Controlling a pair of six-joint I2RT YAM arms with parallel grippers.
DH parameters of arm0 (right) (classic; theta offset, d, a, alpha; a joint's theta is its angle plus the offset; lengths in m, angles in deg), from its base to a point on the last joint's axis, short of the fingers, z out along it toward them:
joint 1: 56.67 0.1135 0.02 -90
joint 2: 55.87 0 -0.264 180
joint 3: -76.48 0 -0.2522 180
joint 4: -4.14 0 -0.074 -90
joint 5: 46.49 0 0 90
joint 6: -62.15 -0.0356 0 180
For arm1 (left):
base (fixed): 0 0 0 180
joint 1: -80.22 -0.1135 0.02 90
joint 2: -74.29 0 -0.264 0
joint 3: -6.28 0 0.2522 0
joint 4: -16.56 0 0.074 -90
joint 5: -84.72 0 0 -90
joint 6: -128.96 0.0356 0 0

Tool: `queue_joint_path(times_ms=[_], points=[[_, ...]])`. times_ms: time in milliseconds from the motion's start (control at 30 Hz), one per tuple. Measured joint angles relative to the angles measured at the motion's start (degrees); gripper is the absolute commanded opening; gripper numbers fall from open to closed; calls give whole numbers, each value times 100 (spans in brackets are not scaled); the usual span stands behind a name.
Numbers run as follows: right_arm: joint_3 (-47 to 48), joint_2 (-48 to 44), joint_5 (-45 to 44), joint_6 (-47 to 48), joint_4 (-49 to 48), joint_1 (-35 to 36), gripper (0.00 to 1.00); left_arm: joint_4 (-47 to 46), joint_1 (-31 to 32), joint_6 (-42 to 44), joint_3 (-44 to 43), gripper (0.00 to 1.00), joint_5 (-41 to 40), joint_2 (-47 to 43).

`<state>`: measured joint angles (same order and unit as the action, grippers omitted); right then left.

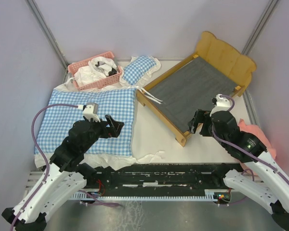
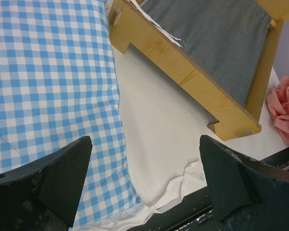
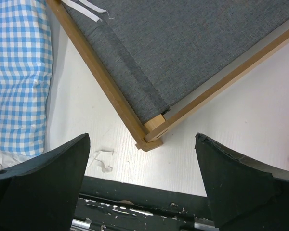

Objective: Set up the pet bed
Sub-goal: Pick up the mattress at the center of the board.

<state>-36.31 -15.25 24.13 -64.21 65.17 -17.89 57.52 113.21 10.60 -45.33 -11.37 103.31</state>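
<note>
The pet bed [image 1: 192, 91] is a light-wood frame with a wavy headboard and a dark grey base, set at an angle on the right of the table; its grey base is bare but for white ties at its left corner. Its near corner [image 3: 149, 139] shows in the right wrist view and its side rail [image 2: 183, 72] in the left wrist view. My right gripper [image 1: 198, 122] hangs open just above that near corner, holding nothing. My left gripper [image 1: 116, 126] is open over the right edge of the blue-white gingham mattress [image 1: 86, 120], which lies flat on the left.
A pink basket [image 1: 94, 70] with white and black cloths stands at the back left. A small gingham pillow [image 1: 139, 70] lies beside it, near the bed's left corner. A pink cloth [image 1: 260, 137] lies at the right edge. White ruffle trim [image 1: 149, 156] spills along the front edge.
</note>
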Motion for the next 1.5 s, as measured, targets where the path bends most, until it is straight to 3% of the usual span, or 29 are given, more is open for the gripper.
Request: queue_joint_path(times_ms=[233,567,833,1100,1167,1200,1233,1300,1333,1500], points=[[0,-90,-9,-7,0,0,99,61,0,-197,-4,98,-452,431],[0,-221,66,-44,-7,0,99,577,-2,-315,-697,96,-1530,2004],[0,-254,275,-74,-4,2,99,826,-343,-127,-2022,96,-1888,4323],[-136,-179,291,-372,-98,2,100,787,-455,-151,-2474,94,-1602,6356],[-186,-109,317,-415,-131,2,100,763,-455,-201,-2476,84,-1526,6815],[-210,-90,334,-433,-140,2,100,748,-455,-229,-2474,71,-1502,7005],[-254,-74,348,-439,-166,2,100,706,-455,-269,-2468,49,-1497,7147],[-332,-50,352,-444,-181,2,100,610,-463,-363,-2465,16,-1488,7206],[-376,-42,352,-444,-184,2,100,568,-463,-385,-2457,5,-1486,7204],[-509,-57,330,-444,-186,2,100,442,-476,-402,-2304,3,-1423,7047]])
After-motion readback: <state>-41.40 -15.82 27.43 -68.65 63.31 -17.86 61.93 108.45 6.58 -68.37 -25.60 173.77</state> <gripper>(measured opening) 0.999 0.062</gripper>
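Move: The mattress lies flat, its middle some 9 cm ahead of the left hand, 15 cm to its left and 20 cm below; the hand goes for a spot a few centimetres in from its right edge. The bed frame's middle is about 24 cm ahead, 26 cm to the right and 16 cm below, the pillow 38 cm ahead and 6 cm right. From the idle right hand, the mattress's middle lies roughly 10 cm ahead and 39 cm left. The mattress's checked top near its right edge is what the left hand reaches for, sinking about 20 cm and going about 11 cm forward, mostly forward first and then steeply down, as the wrist tips the open fingers downward. At the cloth the fingers shut and pinch a fold. The open right hand sinks some 3 cm beside the bed frame. ##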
